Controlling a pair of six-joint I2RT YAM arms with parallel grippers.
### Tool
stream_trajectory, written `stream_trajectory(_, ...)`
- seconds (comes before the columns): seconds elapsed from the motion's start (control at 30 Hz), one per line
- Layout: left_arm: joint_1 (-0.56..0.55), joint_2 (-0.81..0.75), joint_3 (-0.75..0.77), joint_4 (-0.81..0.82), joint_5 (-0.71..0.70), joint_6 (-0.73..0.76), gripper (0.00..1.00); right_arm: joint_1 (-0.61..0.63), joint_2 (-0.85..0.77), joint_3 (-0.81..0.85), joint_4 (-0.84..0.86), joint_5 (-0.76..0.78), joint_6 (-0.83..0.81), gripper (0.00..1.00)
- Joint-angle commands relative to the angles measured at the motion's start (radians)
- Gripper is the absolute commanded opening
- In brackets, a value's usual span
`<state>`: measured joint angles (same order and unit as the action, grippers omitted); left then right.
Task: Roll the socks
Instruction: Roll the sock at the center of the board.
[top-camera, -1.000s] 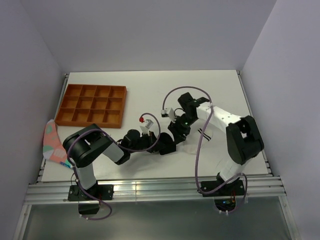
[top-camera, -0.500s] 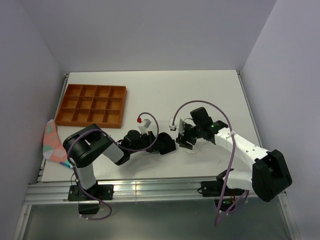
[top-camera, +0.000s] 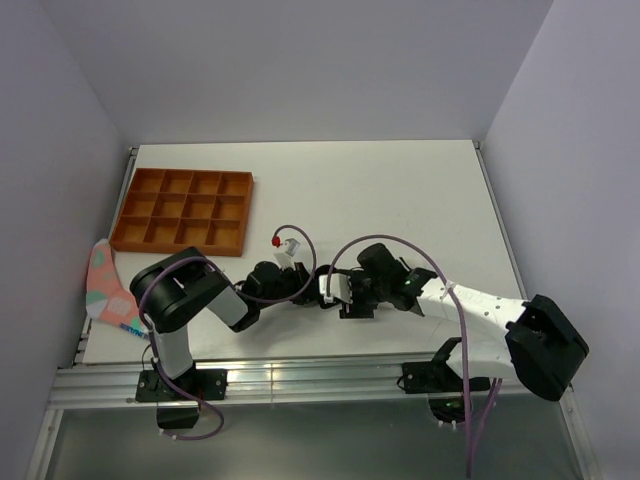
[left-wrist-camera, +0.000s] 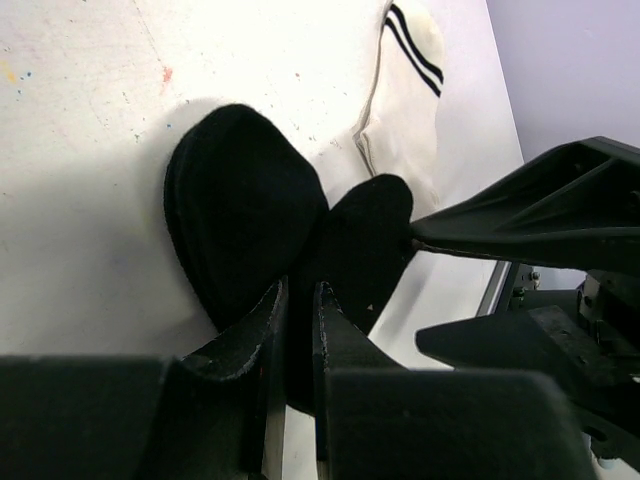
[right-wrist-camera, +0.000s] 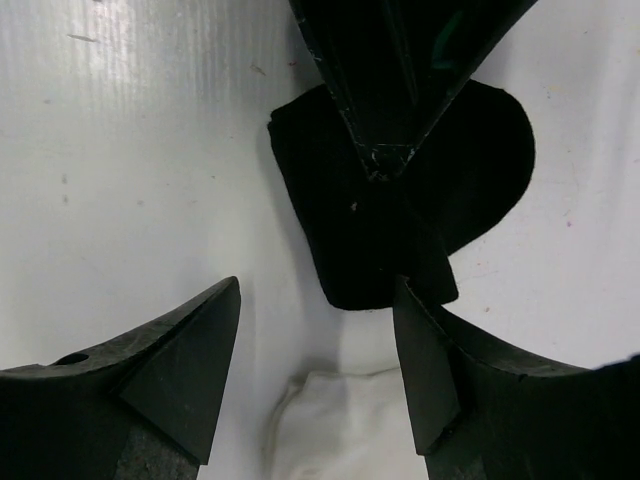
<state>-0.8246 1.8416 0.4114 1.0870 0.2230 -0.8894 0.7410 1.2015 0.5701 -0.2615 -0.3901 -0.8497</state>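
Observation:
In the left wrist view the black sock (left-wrist-camera: 240, 205) lies folded into a rounded bundle on the white table. My left gripper (left-wrist-camera: 296, 298) is shut on its near flap. The white sock (left-wrist-camera: 405, 130) lies just beyond it, its two black cuff stripes (left-wrist-camera: 415, 45) at the far end. My right gripper (right-wrist-camera: 318, 290) is open, low over the table, with the toe end of the white sock (right-wrist-camera: 345, 420) between its fingers and the black sock (right-wrist-camera: 390, 230) just ahead of the tips. From above, both grippers (top-camera: 312, 288) (top-camera: 345, 297) meet near the table's front and hide the socks.
An orange compartment tray (top-camera: 183, 210) stands at the back left of the table. A pink fabric piece with teal patches (top-camera: 105, 285) hangs over the left edge. The right arm's forearm (top-camera: 470, 300) stretches low across the front right of the table.
The right arm has swung down and to the left, bringing its gripper up against the black sock, and its jaws have spread wider. The left gripper has kept its pinch in place.

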Motion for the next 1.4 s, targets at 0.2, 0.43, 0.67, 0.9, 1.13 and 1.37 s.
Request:
stream_trajectory(0.2,-0.005,0.094,-0.079,-0.277,-0.047,0.049,0.00,0.049,0.052,-0.032,0.183,0.108,-0.078,0.69)
stream_trajectory(0.43,-0.005,0.110,-0.071,-0.266,-0.028,0.053,0.00,0.089,0.112,-0.038,0.225,0.149,-0.103,0.69)
stream_trajectory(0.67,-0.007,0.117,-0.065,-0.259,0.002,0.063,0.00,0.101,0.185,0.031,0.179,0.165,-0.088,0.65)
stream_trajectory(0.9,-0.005,0.139,-0.036,-0.254,0.067,0.083,0.00,0.101,0.233,0.122,0.073,0.146,-0.058,0.47)
stream_trajectory(1.13,-0.005,0.136,-0.005,-0.277,0.121,0.116,0.00,0.101,0.279,0.273,-0.189,0.034,0.017,0.35)
stream_trajectory(1.37,-0.005,0.116,0.020,-0.276,0.128,0.126,0.00,0.100,0.308,0.339,-0.344,-0.070,0.093,0.33)
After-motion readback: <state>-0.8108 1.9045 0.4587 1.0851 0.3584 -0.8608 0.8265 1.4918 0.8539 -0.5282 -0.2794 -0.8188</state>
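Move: The black sock's middle lies about 5 cm left and 2 cm forward of the open right hand, some 4 cm below it. From the left hand, already holding the sock, its middle is about 3 cm right, 2 cm forward and 1 cm lower. The white sock lies about 9 cm right of the right hand, 3 cm forward and 5 cm below. The right hand goes forward-left about 4 cm, dipping, pinches the black sock's right edge, then draws back 3 cm. ##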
